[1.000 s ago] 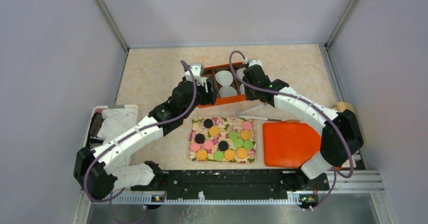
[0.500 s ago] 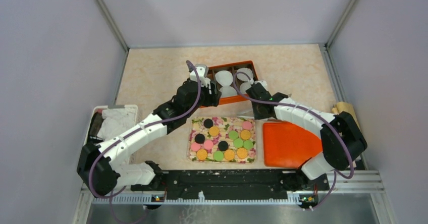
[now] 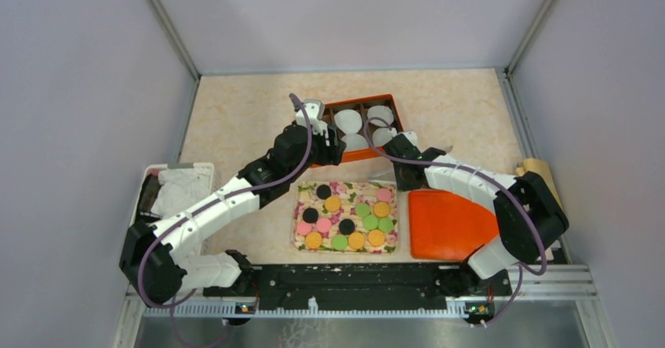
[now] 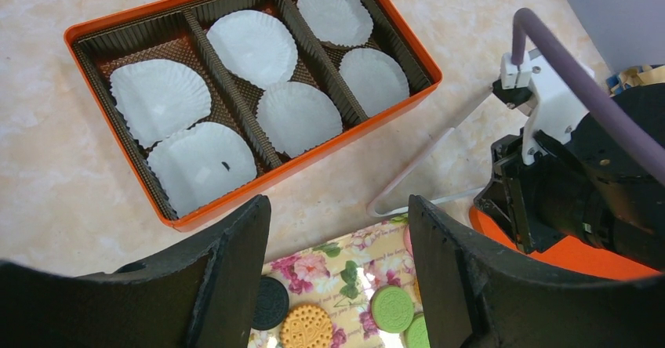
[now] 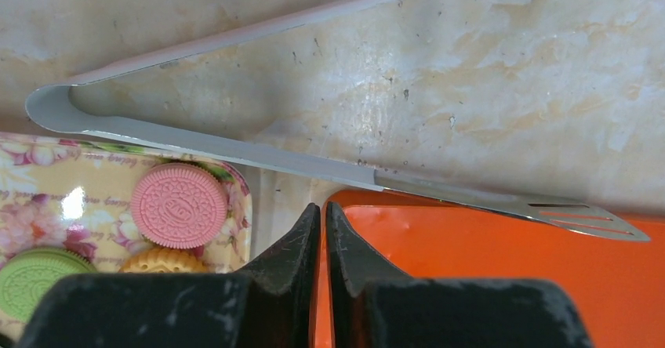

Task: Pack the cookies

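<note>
Several cookies (image 3: 345, 216) in black, orange, pink and green lie on the floral tray (image 3: 297, 226). My left gripper (image 4: 337, 207) hovers open and empty above the near left part of the orange box (image 4: 357, 132). The box holds white paper cups (image 4: 252, 46) and no cookie. My right gripper (image 5: 323, 207) is down at the orange lid (image 5: 486, 270), its jaws pressed onto the lid's left rim. A pink cookie (image 5: 179, 204) lies just to its left. In the top view the right gripper (image 3: 401, 177) is at the lid's far left corner.
Metal tongs (image 5: 235, 152) lie on the table between the box and the tray, their tips resting on the lid's far edge. A white bin with cloth (image 3: 176, 191) stands at the left. A brown roll (image 3: 537, 168) lies at the right wall.
My right arm drew back from the box to the lid's corner and its jaws closed. The left arm shifted slightly right early on, then held still.
</note>
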Robot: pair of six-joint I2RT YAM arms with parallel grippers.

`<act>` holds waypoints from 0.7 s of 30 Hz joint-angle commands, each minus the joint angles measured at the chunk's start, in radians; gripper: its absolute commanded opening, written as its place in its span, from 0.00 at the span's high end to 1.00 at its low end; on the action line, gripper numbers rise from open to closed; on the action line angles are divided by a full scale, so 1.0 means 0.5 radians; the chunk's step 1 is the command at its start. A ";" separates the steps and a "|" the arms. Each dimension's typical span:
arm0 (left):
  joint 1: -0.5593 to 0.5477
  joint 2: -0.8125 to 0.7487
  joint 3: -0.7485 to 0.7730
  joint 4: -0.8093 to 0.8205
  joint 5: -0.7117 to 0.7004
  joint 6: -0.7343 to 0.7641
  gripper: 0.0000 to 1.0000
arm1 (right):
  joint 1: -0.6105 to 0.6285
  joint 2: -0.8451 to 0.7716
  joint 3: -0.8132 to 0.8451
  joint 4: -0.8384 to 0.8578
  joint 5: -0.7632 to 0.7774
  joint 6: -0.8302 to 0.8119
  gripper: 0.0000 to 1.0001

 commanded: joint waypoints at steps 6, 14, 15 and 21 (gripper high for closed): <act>-0.005 -0.014 -0.014 0.112 0.023 -0.011 0.29 | -0.045 0.130 0.042 -0.002 0.094 0.091 0.94; -0.005 -0.016 -0.013 0.115 0.038 -0.003 0.29 | -0.235 0.278 0.082 0.069 0.109 0.051 0.94; -0.005 -0.018 -0.016 0.116 0.038 -0.002 0.29 | -0.257 0.283 0.091 0.078 0.112 0.048 0.94; -0.005 -0.004 -0.011 0.116 0.052 -0.003 0.28 | -0.369 0.324 0.152 0.056 0.144 0.022 0.94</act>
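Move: Just ahead of the right hand's shut fingertips lies the near arm of the silver tongs: its sleeve-to-metal joint is about 1 cm ahead, 3 cm right and 3 cm below. The tongs' far arm runs some 7 cm straight ahead. At table level too, the cookie tray's middle is about 19 cm left and 8 cm back, the orange lid's 19 cm right and 11 cm back. From the left hand the joint is roughly 25 cm right, 2 cm back and 20 cm below. Sinking about 3 cm first, the right hand then sweeps some 5 cm to the right along the tongs' near arm and 2 to 3 cm forward, turning about 10 degrees clockwise. The fingers stay shut; their tips come against the near side of that arm by the joint and push it forward, away from the lid. ##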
